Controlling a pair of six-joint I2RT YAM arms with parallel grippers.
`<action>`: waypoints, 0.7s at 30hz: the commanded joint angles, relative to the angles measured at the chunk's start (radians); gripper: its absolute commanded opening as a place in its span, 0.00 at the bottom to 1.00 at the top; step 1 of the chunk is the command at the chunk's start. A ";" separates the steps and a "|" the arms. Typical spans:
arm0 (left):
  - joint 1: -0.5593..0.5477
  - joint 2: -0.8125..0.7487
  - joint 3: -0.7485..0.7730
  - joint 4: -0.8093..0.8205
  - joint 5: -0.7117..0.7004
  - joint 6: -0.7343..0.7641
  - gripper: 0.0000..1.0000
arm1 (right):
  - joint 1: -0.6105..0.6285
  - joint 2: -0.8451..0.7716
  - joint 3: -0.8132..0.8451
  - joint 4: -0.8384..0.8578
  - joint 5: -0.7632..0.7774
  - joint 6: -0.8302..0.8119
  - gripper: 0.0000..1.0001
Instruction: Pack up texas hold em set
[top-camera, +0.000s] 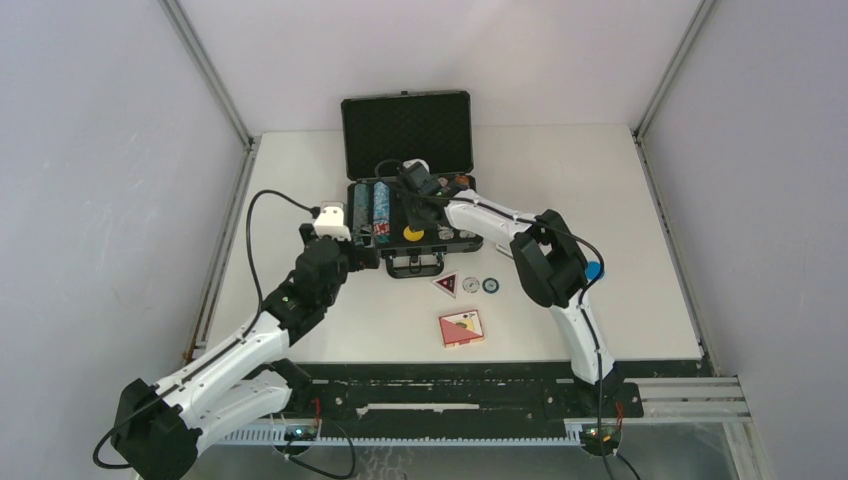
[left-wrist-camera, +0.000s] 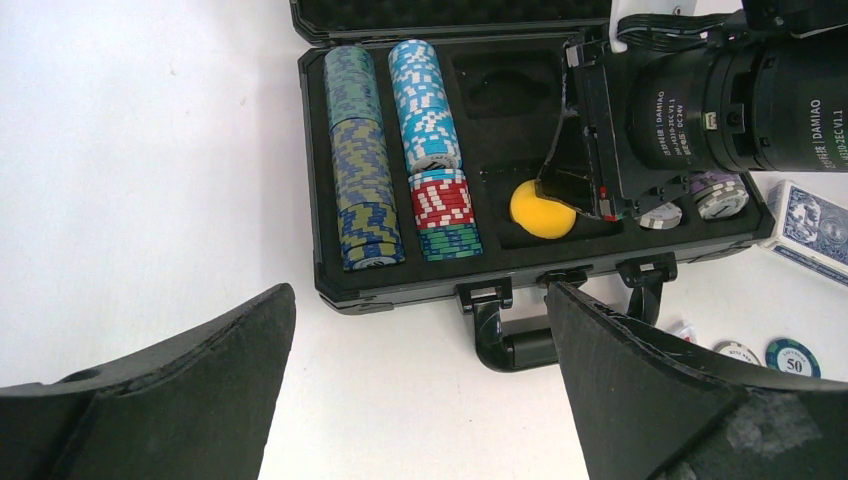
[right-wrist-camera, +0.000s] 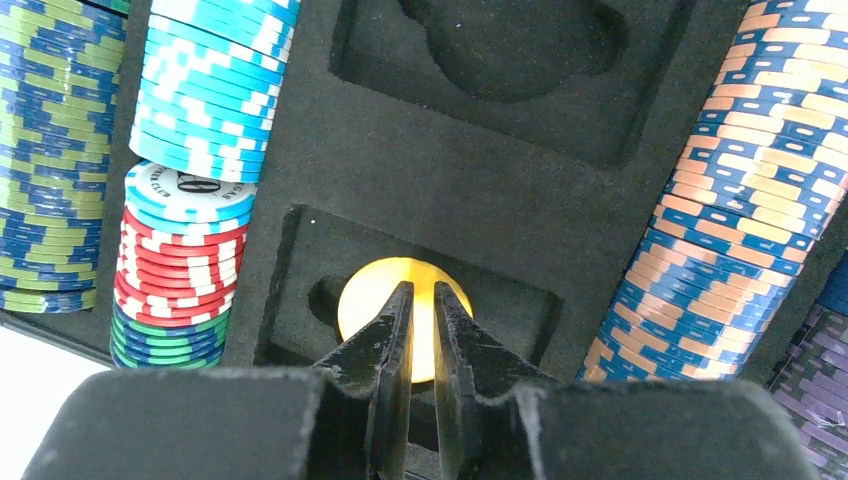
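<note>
The black briefcase (top-camera: 352, 206) of the texas hold em set lies open on the table, lid (top-camera: 405, 120) upright. Rows of poker chips (left-wrist-camera: 365, 160) fill its foam slots. A yellow round button (right-wrist-camera: 372, 290) lies flat in a foam recess. My right gripper (right-wrist-camera: 422, 287) hangs right over it, jaws drawn almost together with a thin slit between them and nothing in it; it also shows as right gripper (left-wrist-camera: 575, 190). My left gripper (left-wrist-camera: 418, 290) stands wide open over bare table by the case's front left corner.
In front of the case lie a triangular button (top-camera: 445, 284), two loose chips (top-camera: 470, 284) (top-camera: 491, 285) and a red card deck (top-camera: 461, 328). A blue deck (left-wrist-camera: 810, 220) sits right of the case. The right arm (top-camera: 545, 260) reaches over the case's right side.
</note>
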 joint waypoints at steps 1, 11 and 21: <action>-0.007 -0.016 0.016 0.013 0.002 0.000 1.00 | 0.005 -0.075 -0.012 0.020 0.009 0.007 0.20; -0.007 -0.025 0.016 0.017 0.009 -0.009 1.00 | 0.012 -0.175 -0.097 0.028 0.027 -0.018 0.35; -0.006 -0.065 0.003 0.015 0.021 -0.014 1.00 | 0.086 -0.253 -0.346 0.215 -0.061 -0.173 0.63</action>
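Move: The right hand's nearly shut fingertips are on the yellow disc in the case's near middle recess, its middle about 1 cm back and 1 cm below. The red chip stack lies some 7 cm left and 2 cm back, the peach chip stack about 7 cm right and 5 cm ahead; the case handle is roughly 9 cm straight back and 3 cm lower. From the left hand the disc is about 12 cm right, 9 cm ahead and 14 cm below. The right fingertips come free of the yellow disc, lifting about 3.5 cm while easing slightly back and right; the hand then swings back and dips again to nearly its starting height, ending some 4 cm back, towards the case's near rim and handle. The fingers spread from nearly shut to over half open, holding nothing. ##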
